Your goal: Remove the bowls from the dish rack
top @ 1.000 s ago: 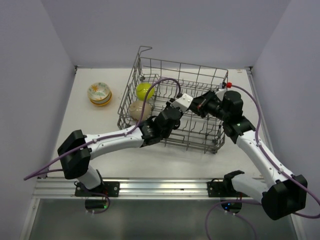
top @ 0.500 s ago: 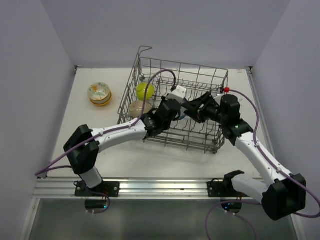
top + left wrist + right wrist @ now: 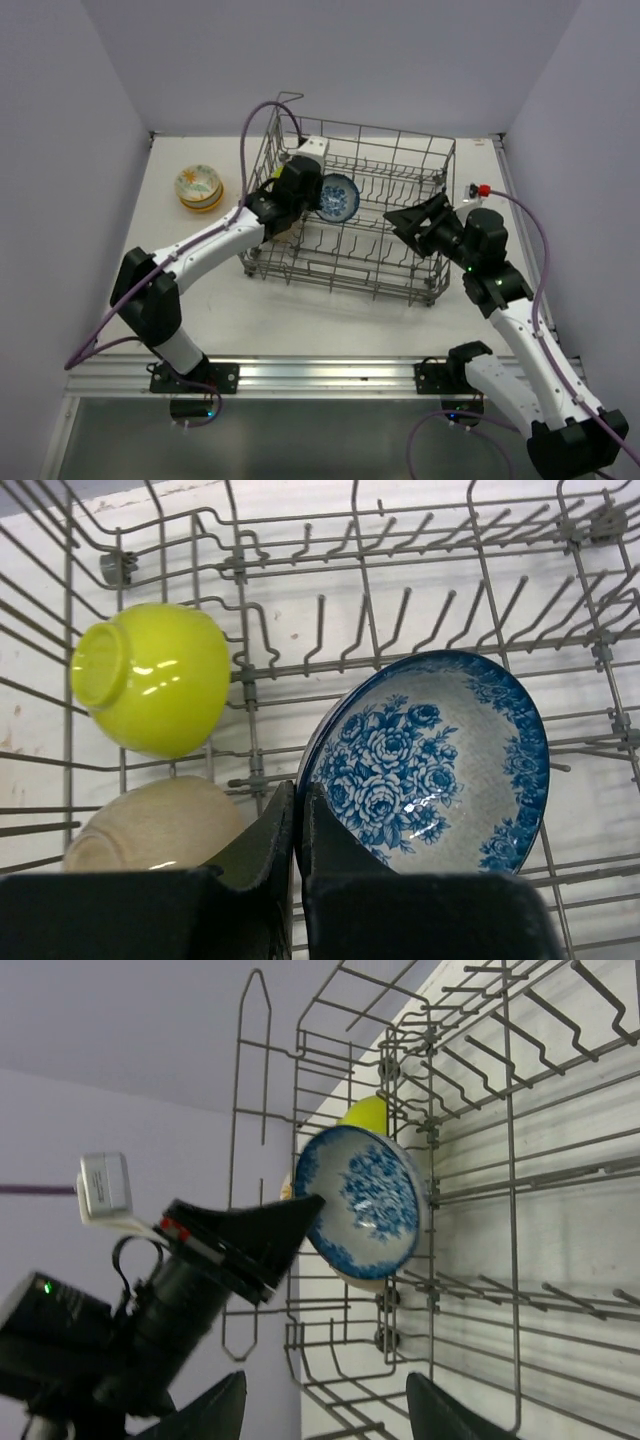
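Observation:
My left gripper (image 3: 318,196) is shut on the rim of the white bowl with blue pattern (image 3: 338,196) and holds it on edge above the far left of the grey wire dish rack (image 3: 352,272). In the left wrist view the jaws (image 3: 297,802) pinch the rim of that bowl (image 3: 435,765). The lime-yellow bowl (image 3: 150,675) and the beige bowl (image 3: 155,825) lie in the rack below it. My right gripper (image 3: 405,228) is open and empty over the rack's right end. Its wrist view (image 3: 325,1415) faces the held bowl (image 3: 370,1195).
A floral white bowl stacked on an orange-yellow bowl (image 3: 198,187) stands on the table left of the rack. The rack's raised wire loop (image 3: 288,100) is at its far left corner. Upright tines (image 3: 400,615) fill the rack. Purple walls close in both sides.
My left arm has carried the blue-pattern bowl from the rack's middle up and to its far left. My right gripper has pulled back to the right, away from the bowl.

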Robot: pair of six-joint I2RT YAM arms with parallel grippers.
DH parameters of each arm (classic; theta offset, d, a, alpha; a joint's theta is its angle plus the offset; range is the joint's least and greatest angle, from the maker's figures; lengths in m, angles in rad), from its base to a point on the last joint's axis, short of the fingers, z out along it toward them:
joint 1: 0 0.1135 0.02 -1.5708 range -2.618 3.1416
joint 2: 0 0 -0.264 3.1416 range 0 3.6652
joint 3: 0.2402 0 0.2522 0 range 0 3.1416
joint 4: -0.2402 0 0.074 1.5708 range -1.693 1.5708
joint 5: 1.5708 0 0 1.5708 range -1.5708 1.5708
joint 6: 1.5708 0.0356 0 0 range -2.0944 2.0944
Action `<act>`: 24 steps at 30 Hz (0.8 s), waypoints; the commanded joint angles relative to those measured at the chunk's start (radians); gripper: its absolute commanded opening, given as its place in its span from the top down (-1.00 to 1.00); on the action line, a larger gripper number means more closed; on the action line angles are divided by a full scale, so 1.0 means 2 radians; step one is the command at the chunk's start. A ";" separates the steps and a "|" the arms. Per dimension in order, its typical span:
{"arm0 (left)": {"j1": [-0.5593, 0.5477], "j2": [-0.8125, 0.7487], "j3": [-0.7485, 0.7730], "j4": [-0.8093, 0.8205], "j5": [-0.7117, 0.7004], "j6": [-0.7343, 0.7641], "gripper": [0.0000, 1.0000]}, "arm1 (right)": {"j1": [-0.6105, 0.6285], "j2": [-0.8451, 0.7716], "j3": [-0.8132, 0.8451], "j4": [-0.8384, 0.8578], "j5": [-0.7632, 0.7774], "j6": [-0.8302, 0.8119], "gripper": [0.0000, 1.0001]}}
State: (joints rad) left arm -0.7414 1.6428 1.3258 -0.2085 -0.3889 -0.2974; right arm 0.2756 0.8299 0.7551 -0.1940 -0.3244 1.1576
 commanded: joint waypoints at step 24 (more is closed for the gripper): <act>0.311 -0.222 0.060 -0.102 0.079 -0.071 1.00 | -0.001 -0.012 -0.046 -0.010 0.031 -0.077 -0.41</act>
State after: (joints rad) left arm -0.2043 1.1736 1.4582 -0.4145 -0.2848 -0.3847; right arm 0.2745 0.7841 0.6338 -0.2535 -0.2523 1.0382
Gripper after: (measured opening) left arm 0.029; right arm 0.700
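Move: The left hand already holds the blue-and-white bowl by its left rim above the rack; the bowl stack it goes for is about 32 cm to its left, 15 cm farther out and 15 cm lower. From this hand, the green bowl lies some 13 cm ahead, 8 cm left and the beige bowl 4 cm ahead, 11 cm left, both about 13 cm lower. From the empty right hand the stack is roughly 24 cm ahead, 47 cm left and 22 cm below. Keeping its shut pinch on the blue-and-white bowl, the left hand climbs steeply out of the rack while drifting left, then levels off at some 21 cm up and sweeps fast to the left past the rack's left side, about 24 cm in all, closing the sideways gap to the stack while staying high above the table, its fingers swinging counter-clockwise and tipping up some 20 degrees. The open right hand, holding nothing, draws slightly back and right, then sinks about 6 cm over the right part of the rack. ##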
